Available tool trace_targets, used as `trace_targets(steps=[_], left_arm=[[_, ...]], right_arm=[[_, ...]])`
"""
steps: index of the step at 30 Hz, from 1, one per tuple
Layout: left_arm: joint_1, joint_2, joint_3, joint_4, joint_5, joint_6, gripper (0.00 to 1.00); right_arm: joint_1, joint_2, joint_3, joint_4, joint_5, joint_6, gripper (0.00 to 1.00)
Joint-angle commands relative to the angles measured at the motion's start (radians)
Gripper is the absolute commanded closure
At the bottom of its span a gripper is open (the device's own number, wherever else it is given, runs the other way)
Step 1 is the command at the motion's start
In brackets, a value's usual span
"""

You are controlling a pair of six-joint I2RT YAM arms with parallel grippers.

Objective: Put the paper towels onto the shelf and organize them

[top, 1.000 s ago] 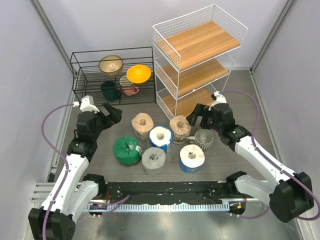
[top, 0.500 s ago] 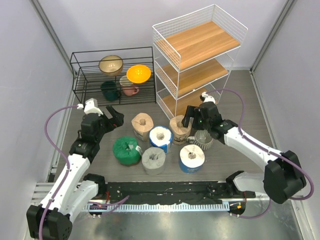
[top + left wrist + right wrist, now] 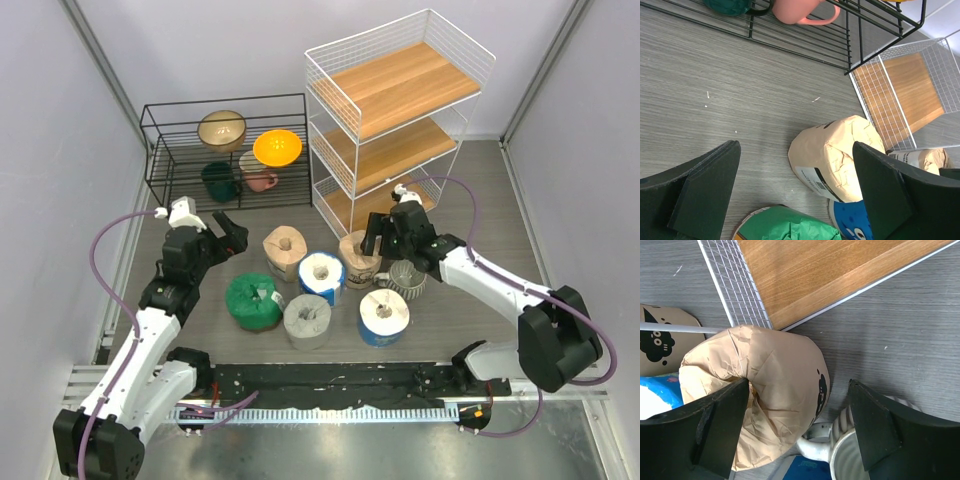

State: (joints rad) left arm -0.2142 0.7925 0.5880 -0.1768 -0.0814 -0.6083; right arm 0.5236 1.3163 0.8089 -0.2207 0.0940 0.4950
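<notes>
Six paper towels stand in a cluster on the floor: tan [image 3: 284, 250], white-and-blue [image 3: 321, 275], tan [image 3: 358, 257], green [image 3: 252, 300], grey [image 3: 307, 320], white-and-blue [image 3: 384, 315]. The shelf [image 3: 400, 120] stands behind them, its boards bare. My right gripper [image 3: 374, 238] is open and low over the right tan roll [image 3: 775, 390]. One finger [image 3: 720, 425] sits at the roll's hollow core. The other finger [image 3: 875, 425] stands off the roll's outer side, above the mug. My left gripper [image 3: 228, 232] is open and hovers left of the left tan roll [image 3: 837, 152], holding nothing.
A ribbed grey-white mug [image 3: 407, 277] touches the right tan roll, right beside my right gripper [image 3: 797, 390]. A low black wire rack [image 3: 225, 110] with bowls and mugs stands at the back left. The shelf's bottom board [image 3: 830, 280] lies just beyond the roll.
My right arm has swung left and down from beside the mug onto the right tan roll, and its jaws have narrowed a little. The left arm has barely shifted.
</notes>
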Motion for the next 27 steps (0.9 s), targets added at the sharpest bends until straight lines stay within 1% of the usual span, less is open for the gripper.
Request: trace_targets(steps=[1,6,8,9,10,12,13,15,18,22,27], left_arm=[[-0.002,-0.002,-0.004,0.026,-0.001,0.013,0.00],[-0.004,-0.016,-0.005,0.022,-0.029,0.012,0.00],[-0.004,-0.016,-0.005,0.020,-0.034,0.010,0.00],[-0.004,-0.018,-0.005,0.017,-0.040,0.010,0.00],[-0.004,-0.016,-0.005,0.016,-0.041,0.008,0.00],[-0.004,-0.016,-0.007,0.014,-0.046,0.008,0.00],[-0.004,-0.016,-0.007,0.014,-0.044,0.008,0.00],[-0.004,-0.018,-0.005,0.013,-0.044,0.008,0.00],[-0.004,-0.018,-0.005,0.010,-0.047,0.008,0.00],[-0.004,-0.022,-0.005,0.003,-0.055,0.007,0.00],[-0.002,-0.021,-0.005,0.002,-0.054,0.004,0.00]], right_arm=[[0.012,0.031,0.044,-0.022,-0.019,-0.030,0.15],[0.013,0.058,0.055,-0.040,-0.046,-0.047,0.15],[0.015,0.070,0.061,-0.055,-0.048,-0.053,0.19],[0.015,0.072,0.065,-0.060,-0.045,-0.058,0.22],[0.015,0.073,0.067,-0.065,-0.042,-0.059,0.30],[0.015,0.067,0.067,-0.065,-0.027,-0.059,0.38],[0.015,0.063,0.064,-0.060,-0.019,-0.050,0.47],[0.015,0.047,0.058,-0.052,0.007,-0.038,0.53],[0.015,0.008,0.052,-0.032,0.026,-0.018,0.54],[0.009,-0.051,0.044,-0.012,0.137,0.033,0.58],[-0.056,-0.083,0.049,-0.005,0.176,0.115,0.60]])
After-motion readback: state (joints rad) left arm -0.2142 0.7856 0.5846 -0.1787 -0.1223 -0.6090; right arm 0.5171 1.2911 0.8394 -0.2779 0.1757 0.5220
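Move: The brown paper towel roll at the shelf's corner is just to the right hand's left: its middle about 4 cm left, 1 cm back and 5 cm below. From that hand, the striped mug lies some 4 cm back and 4 cm right, the blue-and-white roll about 7 cm back and 11 cm left, and the shelf's bottom board roughly 14 cm ahead, straight on. From the left hand, the brown roll is about 23 cm right, level with it and 13 cm lower. The right hand's fingers pinch the near-right wall of the brown roll, one in its core and one outside, closing from almost wide open to under half after sinking about 1.5 cm. Holding the paper with a tightening grip, the hand then lifts nearly 3 cm and draws about 2.5 cm to the right, turning slightly clockwise. ##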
